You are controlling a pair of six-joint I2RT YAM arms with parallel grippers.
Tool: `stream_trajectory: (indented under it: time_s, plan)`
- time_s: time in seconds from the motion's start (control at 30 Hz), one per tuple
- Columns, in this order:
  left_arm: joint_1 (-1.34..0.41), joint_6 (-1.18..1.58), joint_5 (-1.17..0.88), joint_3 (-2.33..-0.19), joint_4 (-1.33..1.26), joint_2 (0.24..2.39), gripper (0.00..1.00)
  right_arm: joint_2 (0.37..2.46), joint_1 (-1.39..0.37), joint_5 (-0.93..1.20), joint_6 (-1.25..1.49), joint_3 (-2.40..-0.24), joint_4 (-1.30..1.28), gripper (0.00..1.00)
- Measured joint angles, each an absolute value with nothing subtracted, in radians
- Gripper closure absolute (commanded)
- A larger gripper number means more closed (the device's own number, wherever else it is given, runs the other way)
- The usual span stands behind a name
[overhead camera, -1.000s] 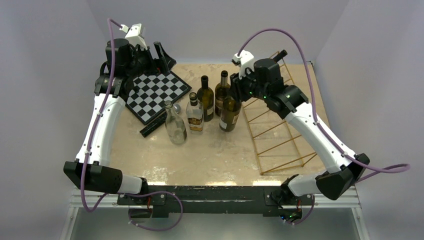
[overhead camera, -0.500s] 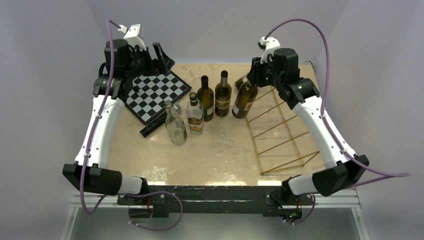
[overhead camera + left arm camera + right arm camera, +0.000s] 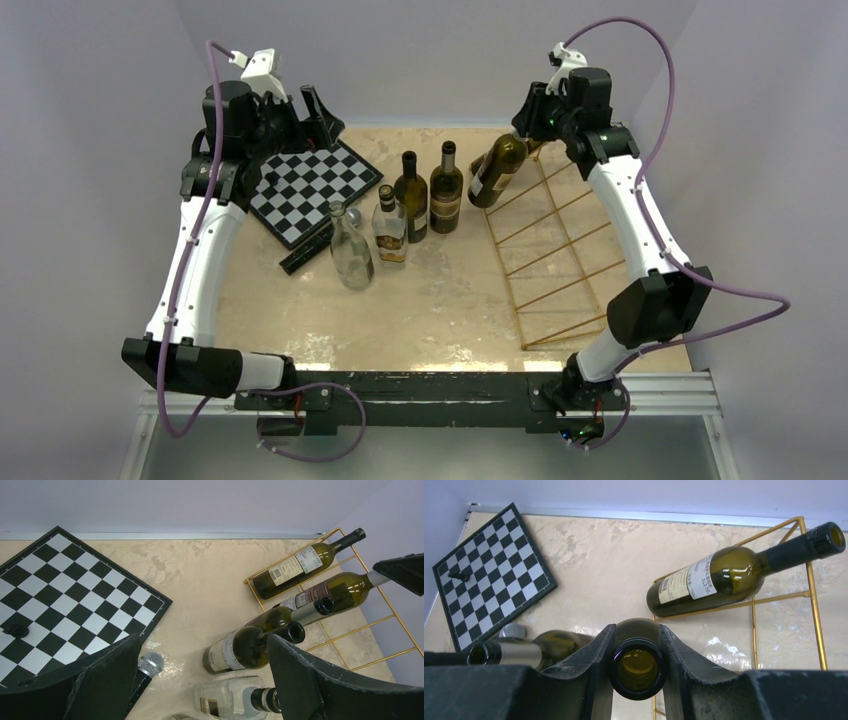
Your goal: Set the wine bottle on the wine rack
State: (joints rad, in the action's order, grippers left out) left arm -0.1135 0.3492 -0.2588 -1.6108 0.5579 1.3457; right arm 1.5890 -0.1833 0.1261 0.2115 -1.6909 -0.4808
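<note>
A dark green wine bottle [image 3: 497,168] hangs tilted, base low, over the far left end of the gold wire wine rack [image 3: 570,286]. My right gripper [image 3: 533,133] is shut on its neck. In the right wrist view both fingers clamp the neck just under the open mouth [image 3: 637,667]. A second green bottle [image 3: 724,577] lies on the rack's far slot [image 3: 809,595]. The left wrist view shows the held bottle [image 3: 345,587] just in front of that one [image 3: 295,570]. My left gripper [image 3: 320,110] hovers open and empty above the chessboard.
Two dark wine bottles [image 3: 411,200] [image 3: 446,190] stand at mid-table, left of the rack. Beside them are a clear square bottle [image 3: 389,228] and a clear round one [image 3: 351,250]. A chessboard [image 3: 310,185] and a black microphone [image 3: 305,250] lie at the left.
My right arm has carried the bottle from beside the standing bottles back to the right, tipping it over the rack's far end. The left arm has barely moved.
</note>
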Motion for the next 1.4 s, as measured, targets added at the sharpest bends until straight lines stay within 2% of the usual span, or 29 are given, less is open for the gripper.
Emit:
stream_trajectory:
  time_s: [0.4,1.3,1.4]
  plan:
    - [-0.113,0.348,-0.253,-1.608,0.566,1.342,0.01,1.728,-0.115,0.166,0.234,-1.752,-0.464,1.00]
    - [-0.113,0.337,-0.249,-1.648,0.603,1.365,0.01,1.746,-0.073,0.164,0.312,-1.666,-0.370,1.00]
    - [-0.113,0.337,-0.249,-1.648,0.607,1.365,0.01,1.740,-0.068,0.143,0.345,-1.633,-0.320,0.96]
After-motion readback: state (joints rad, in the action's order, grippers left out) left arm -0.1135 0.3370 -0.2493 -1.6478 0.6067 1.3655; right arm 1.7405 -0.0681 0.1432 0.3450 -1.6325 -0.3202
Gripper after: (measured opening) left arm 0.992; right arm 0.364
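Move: Below the right hand, which already holds the wine bottle by its neck, lies the middle of the rack's second slot, roughly 19 cm down and 3 cm to the right, about level fore and aft. The racked bottle lies 7 cm ahead, 2 cm right and 17 cm below. To the left stand a labelled bottle, 15 cm over and 6 cm back, and a green bottle, 24 cm over and 8 cm back, middles about 15 cm lower. From the left hand the slot is 41 cm right, 5 cm ahead and 24 cm down. Carrying the wine bottle by its neck, the right hand lowers it about 6 cm while going some 5 cm forward and 4 cm to the right, into place beside the racked bottle. It pauses briefly partway, then goes on down and right. The wrist turns about 10 degrees in all, chiefly clockwise with the left side rising; the fingers keep their hold. ##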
